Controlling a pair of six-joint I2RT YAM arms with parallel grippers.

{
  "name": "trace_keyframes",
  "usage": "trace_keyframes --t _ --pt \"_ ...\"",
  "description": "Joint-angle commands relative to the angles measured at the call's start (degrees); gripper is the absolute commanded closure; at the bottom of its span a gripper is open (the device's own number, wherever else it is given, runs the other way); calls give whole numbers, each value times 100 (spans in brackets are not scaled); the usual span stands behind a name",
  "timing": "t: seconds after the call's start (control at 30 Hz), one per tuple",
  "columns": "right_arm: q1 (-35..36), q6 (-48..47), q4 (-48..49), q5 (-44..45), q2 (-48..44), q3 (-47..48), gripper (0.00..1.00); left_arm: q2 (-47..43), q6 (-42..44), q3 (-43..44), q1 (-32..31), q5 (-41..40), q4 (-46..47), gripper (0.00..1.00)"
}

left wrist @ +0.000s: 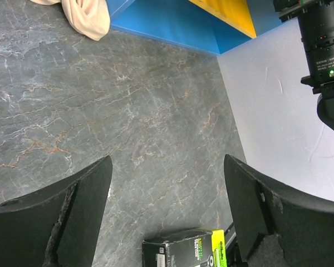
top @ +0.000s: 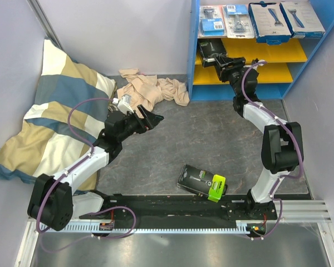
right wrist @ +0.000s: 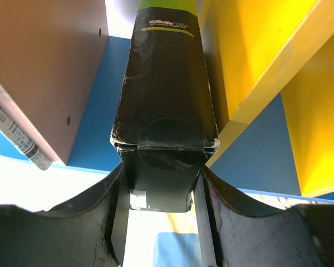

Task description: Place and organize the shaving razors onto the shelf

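The shelf (top: 193, 55) stands at the back right. Two blue-card blister packs (top: 225, 19) and two white-blue boxes (top: 284, 19) lie on its top. My right gripper (top: 214, 55) is shut on a black box with a lime-green end (right wrist: 164, 94), holding it in at the left of the upper yellow board (top: 278, 50), which also shows in the right wrist view (right wrist: 250, 55). A second black box with a lime-green end (top: 202, 182) lies on the table near the arm bases, and shows in the left wrist view (left wrist: 186, 250). My left gripper (top: 150, 119) is open and empty above the table (left wrist: 168, 167).
A beige cloth (top: 150, 89) lies crumpled left of the shelf's foot, its edge in the left wrist view (left wrist: 89, 16). A striped pillow (top: 55, 111) leans in the left corner. Walls close both sides. The right arm's camera (left wrist: 323, 39) is in the left wrist view.
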Motion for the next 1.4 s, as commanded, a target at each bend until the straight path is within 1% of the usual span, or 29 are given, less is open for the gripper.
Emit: trace_keyframes --t 0.0,0.17,0.2,0.33,0.5,0.67,0.77,0.8,0.83,0.9,1.2,1.37 --pt "260 -72 254 456 88 516 90 -198 139 -60 30 -61 59 13" --pt "444 -116 139 509 194 710 85 -233 130 -104 30 -61 68 13" --pt "479 -195 113 509 212 780 84 -233 130 -113 30 -61 68 12" --pt "585 -318 -133 431 308 973 67 -250 130 -130 30 -61 68 12" --pt "629 -327 -98 202 440 1044 64 -303 113 -183 30 -70 86 13" --pt "664 -433 -230 -53 476 1141 52 -329 95 -209 30 -61 95 13" --pt "664 -608 -511 -44 327 1114 32 -365 95 -236 30 -61 95 12" --pt "664 -652 -564 -18 265 1045 19 -382 95 -253 30 -61 95 12" --pt "673 -705 -712 -1 212 1009 13 -391 95 -262 30 -53 95 13" --pt "664 -872 -862 -9 72 956 2 -400 86 -306 30 -61 112 13" --pt "655 -1171 -1074 -141 -298 605 2 -400 34 -385 30 -17 218 12" --pt "664 -1443 -1188 -141 -658 307 2 -391 42 -394 30 -9 218 12"
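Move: The right hand grips the near end of the black razor box, already partly in the upper yellow shelf; its place at that shelf's left end centres about 9 cm ahead of the hand and 4 cm left, slightly below. The blue side wall stands some 8 cm left and 7 cm ahead. Overhead, about 10 cm up, a blister pack lies 7 cm ahead and 4 cm left, a second pack 7 cm ahead and 5 cm right. From the idle left hand, the place is roughly 28 cm ahead, 19 cm right and 9 cm higher. Still pinching the razor box by its near end, the right hand slides it leftward and deeper into the upper yellow shelf, about 3 cm left and 2 forward, towards the blue side wall. The fingers then spread from half open to wide and let go. The hand eases left and briefly up, then backs out about 4 cm and sinks again, its left side rolling down some 10 degrees. ##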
